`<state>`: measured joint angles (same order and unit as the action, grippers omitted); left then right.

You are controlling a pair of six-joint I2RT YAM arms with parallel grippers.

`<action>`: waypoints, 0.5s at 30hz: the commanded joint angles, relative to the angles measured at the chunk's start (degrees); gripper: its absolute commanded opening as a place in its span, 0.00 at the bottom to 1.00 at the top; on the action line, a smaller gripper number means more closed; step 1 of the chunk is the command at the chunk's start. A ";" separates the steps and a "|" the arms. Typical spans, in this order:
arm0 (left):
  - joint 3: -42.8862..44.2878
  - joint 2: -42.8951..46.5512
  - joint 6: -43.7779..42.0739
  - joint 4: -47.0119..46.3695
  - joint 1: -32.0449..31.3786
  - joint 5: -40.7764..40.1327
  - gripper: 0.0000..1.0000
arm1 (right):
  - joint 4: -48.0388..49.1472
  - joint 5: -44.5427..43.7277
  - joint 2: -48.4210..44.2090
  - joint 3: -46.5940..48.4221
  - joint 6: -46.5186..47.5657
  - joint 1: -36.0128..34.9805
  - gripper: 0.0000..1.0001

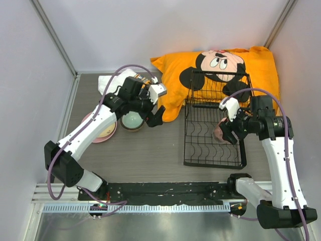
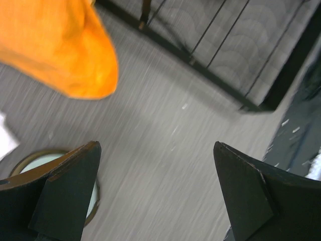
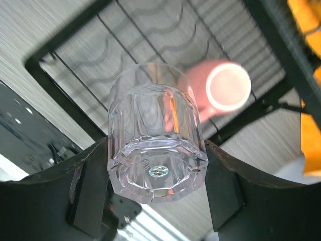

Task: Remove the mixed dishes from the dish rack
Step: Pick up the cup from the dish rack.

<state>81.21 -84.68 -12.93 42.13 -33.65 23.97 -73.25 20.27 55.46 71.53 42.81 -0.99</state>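
Note:
The black wire dish rack (image 1: 213,145) stands right of centre, its far end on an orange pillow. My right gripper (image 1: 228,129) hovers over the rack's right side, shut on the small clear glass (image 3: 156,145), which I see bottom-first between the two pads. Below it a pink mug (image 3: 224,88) lies in the rack (image 3: 75,45); the same mug (image 1: 219,133) shows from above. My left gripper (image 1: 156,116) is open and holds nothing, just right of a pale green bowl (image 1: 132,120). In the left wrist view the gripper (image 2: 155,146) hangs over bare table, the bowl (image 2: 27,163) at its left finger.
A pink plate (image 1: 98,139) with a tan plate (image 1: 107,131) on it lies under the left forearm. The orange Mickey Mouse pillow (image 1: 173,95) fills the back. A white cloth (image 1: 108,83) and a brown patterned rim (image 1: 145,80) sit behind the left wrist. Walls close in on both sides.

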 commanded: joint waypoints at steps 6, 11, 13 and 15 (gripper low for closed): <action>-3.51 1.72 25.30 -26.71 0.25 18.48 1.00 | 13.21 16.19 -2.55 5.38 -13.35 0.20 0.46; -6.67 1.54 37.25 -37.19 -0.01 23.31 1.00 | 19.46 22.34 -3.96 5.38 -18.37 0.29 0.46; -7.03 1.54 38.59 -39.65 -0.71 23.49 1.00 | 20.60 23.49 -4.05 5.38 -19.69 0.20 0.46; -6.68 1.28 39.21 -40.19 -1.50 23.76 0.99 | 21.13 25.07 -3.70 5.38 -20.65 0.20 0.46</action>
<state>74.35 -84.05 19.49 11.66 -34.02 43.79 -58.65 38.98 52.10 74.56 26.76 -0.99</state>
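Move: The right hand already holds the clear cup; the open left gripper it is heading for lies some 29 cm to its left, about 7 cm farther out and roughly level. The pink mug sits in the rack almost under this hand, some 3 cm ahead and 14 below, and the rack's upper shelf is about 15 cm ahead. From the left hand the cup is about 26 cm to the right and 5 cm nearer the base; the stacked bowls lie some 12 cm to its left, 18 below. Still gripping the clear cup between its fingers, the right hand lifts it away from the pink mug by about 8 cm while carrying it some 6 cm left, tilting the fingers up and leftward. The left hand, empty and wide open, comes to meet the cup, going right and up about 7 cm each way and swinging its fingers some 30 degrees from slanting down to nearly level. ##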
